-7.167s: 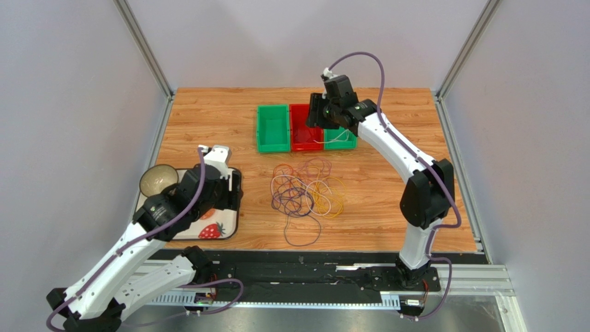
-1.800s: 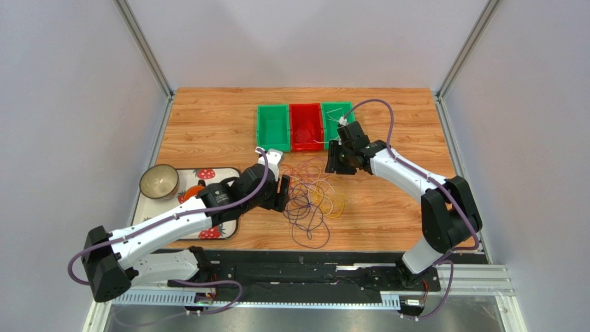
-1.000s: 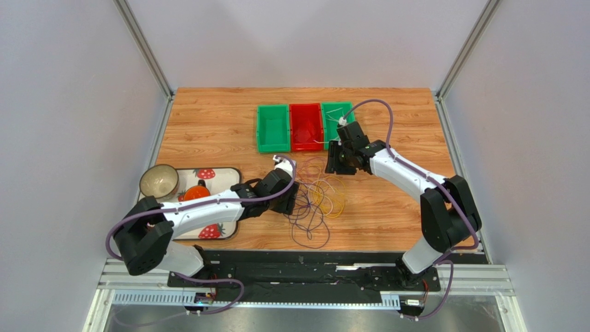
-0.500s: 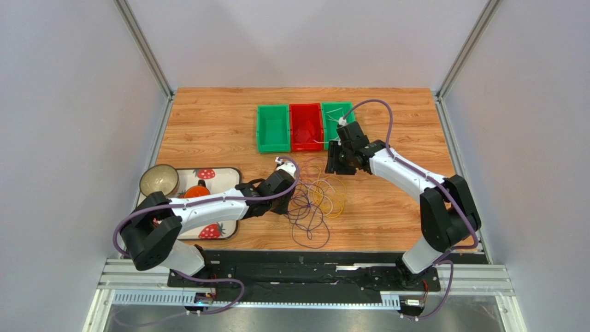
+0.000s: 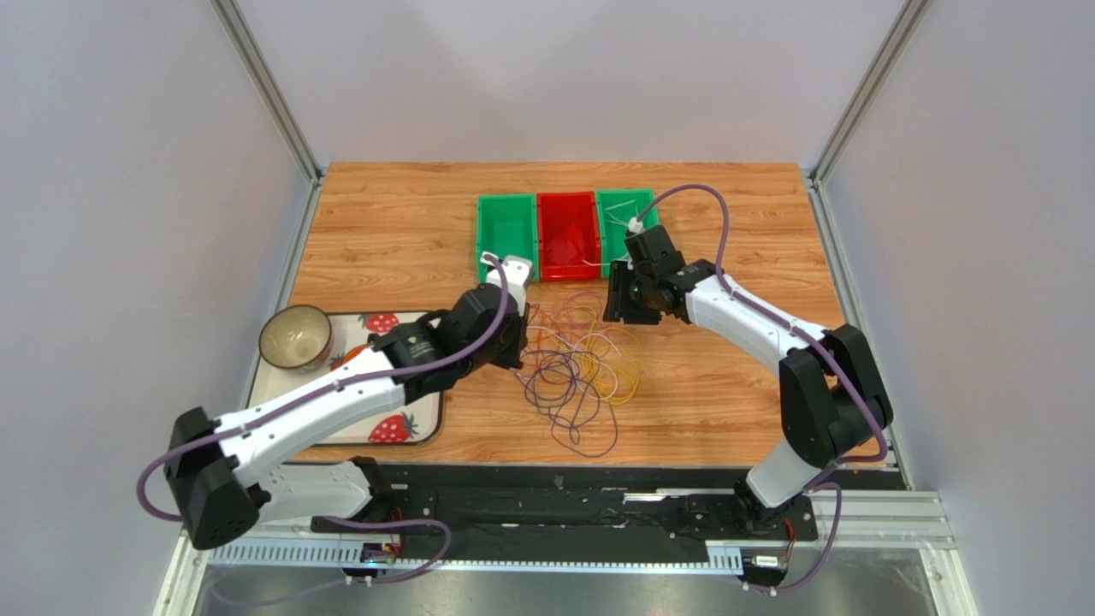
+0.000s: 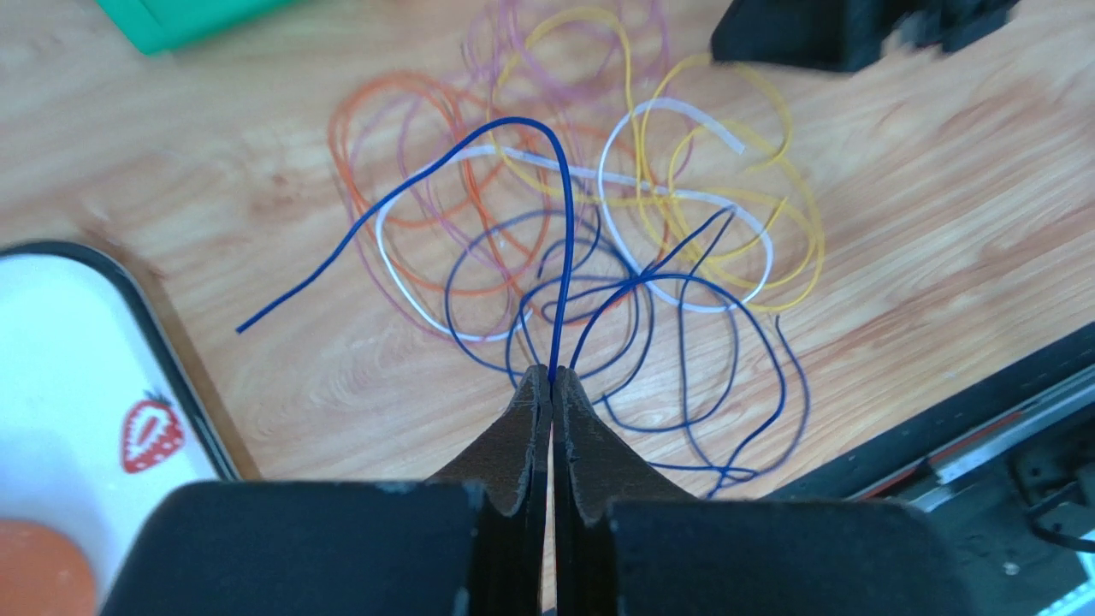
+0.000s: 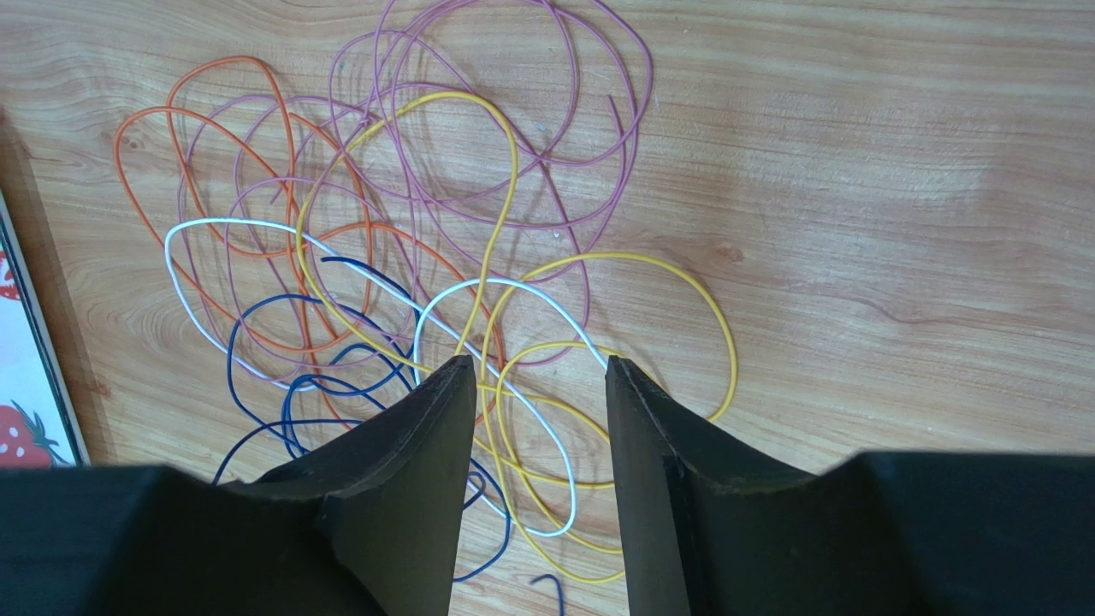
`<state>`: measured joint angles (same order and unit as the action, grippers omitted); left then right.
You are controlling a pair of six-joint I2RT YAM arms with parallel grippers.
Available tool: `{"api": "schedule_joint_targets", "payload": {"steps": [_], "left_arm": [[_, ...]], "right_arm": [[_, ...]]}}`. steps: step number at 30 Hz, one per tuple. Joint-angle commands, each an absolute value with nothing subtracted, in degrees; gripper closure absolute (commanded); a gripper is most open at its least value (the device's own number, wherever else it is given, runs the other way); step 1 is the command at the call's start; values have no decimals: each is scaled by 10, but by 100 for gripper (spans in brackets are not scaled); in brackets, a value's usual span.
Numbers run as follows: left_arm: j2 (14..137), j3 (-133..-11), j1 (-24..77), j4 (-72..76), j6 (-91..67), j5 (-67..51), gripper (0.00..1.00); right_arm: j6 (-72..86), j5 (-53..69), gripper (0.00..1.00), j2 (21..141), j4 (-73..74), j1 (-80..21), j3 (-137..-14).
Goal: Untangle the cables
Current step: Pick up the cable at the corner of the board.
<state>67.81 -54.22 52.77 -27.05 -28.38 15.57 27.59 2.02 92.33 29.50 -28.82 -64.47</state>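
Observation:
The cables (image 5: 578,366) lie in a loose tangle on the wooden table, with orange (image 7: 193,77), pink (image 7: 566,77), yellow (image 7: 701,302), white (image 7: 206,229) and dark blue (image 7: 257,372) loops crossing one another. My left gripper (image 6: 551,376) is shut on a dark blue cable (image 6: 540,128), which rises from the tips in an arc, its free end pointing left. From above, the left gripper (image 5: 518,349) sits at the tangle's left edge. My right gripper (image 7: 534,366) hangs open over the yellow and white loops at the tangle's upper right (image 5: 621,308), holding nothing.
Two green bins (image 5: 507,238) (image 5: 626,212) flank a red bin (image 5: 567,235) behind the tangle. A strawberry-print tray (image 5: 405,417) with a bowl (image 5: 294,336) lies at the left. The table's black front rail (image 6: 977,411) runs close below the cables.
My left gripper has shut on the dark blue cable and drawn back up and left, lifting that strand out of the pile. The right arm has come down from over the bins to the tangle.

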Motion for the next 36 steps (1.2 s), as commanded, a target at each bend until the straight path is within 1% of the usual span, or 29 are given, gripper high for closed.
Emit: {"api": "schedule_joint_targets", "payload": {"steps": [1,9,14,16,17,18,24,32,36], "left_arm": [[626,-598,526,-336,-253,192,100],[566,-679,521,-359,-219,214,100],[559,-755,509,-380,-201,220,100],[567,-782,495,-401,-201,192,100],[570,-808,489,-405,-203,150,100],[570,-820,482,-410,-202,132,100],[559,-903,478,-419,-200,78,100],[580,-1010,474,-436,-162,110,100],[603,-1062,471,-431,-147,91,100]], "right_arm": [[273,21,54,920,282,-287,-664],[275,25,55,921,280,-287,-663],[275,25,54,921,279,-287,-661],[274,24,55,919,280,-287,-661],[275,24,55,919,279,-287,-661],[275,24,55,920,279,-287,-661],[276,25,55,922,279,-287,-660],[275,27,54,923,279,-287,-660],[277,27,55,922,277,-287,-659]]}}
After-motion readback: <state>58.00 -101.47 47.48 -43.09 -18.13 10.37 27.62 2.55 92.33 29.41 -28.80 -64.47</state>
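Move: The left hand, some 12 cm above the table, already grips the blue cable; the blue coils still in the tangle centre about 6 cm to its right and 2 cm ahead. The yellow loops lie roughly 14 cm right and 3 cm ahead of that hand, the left green bin about 26 cm ahead and 3 cm left. From the right hand, the blue coils lie some 8 cm left, 7 cm back and 5 cm below. Straight up for the most part, fast and without a stop, the left hand draws the pinched blue cable about 34 cm higher, away from the tangle, with a small drift left and, late on, slightly back. The wrist tips up by some 40 degrees until the fingers point nearly level; they stay shut on the cable. ##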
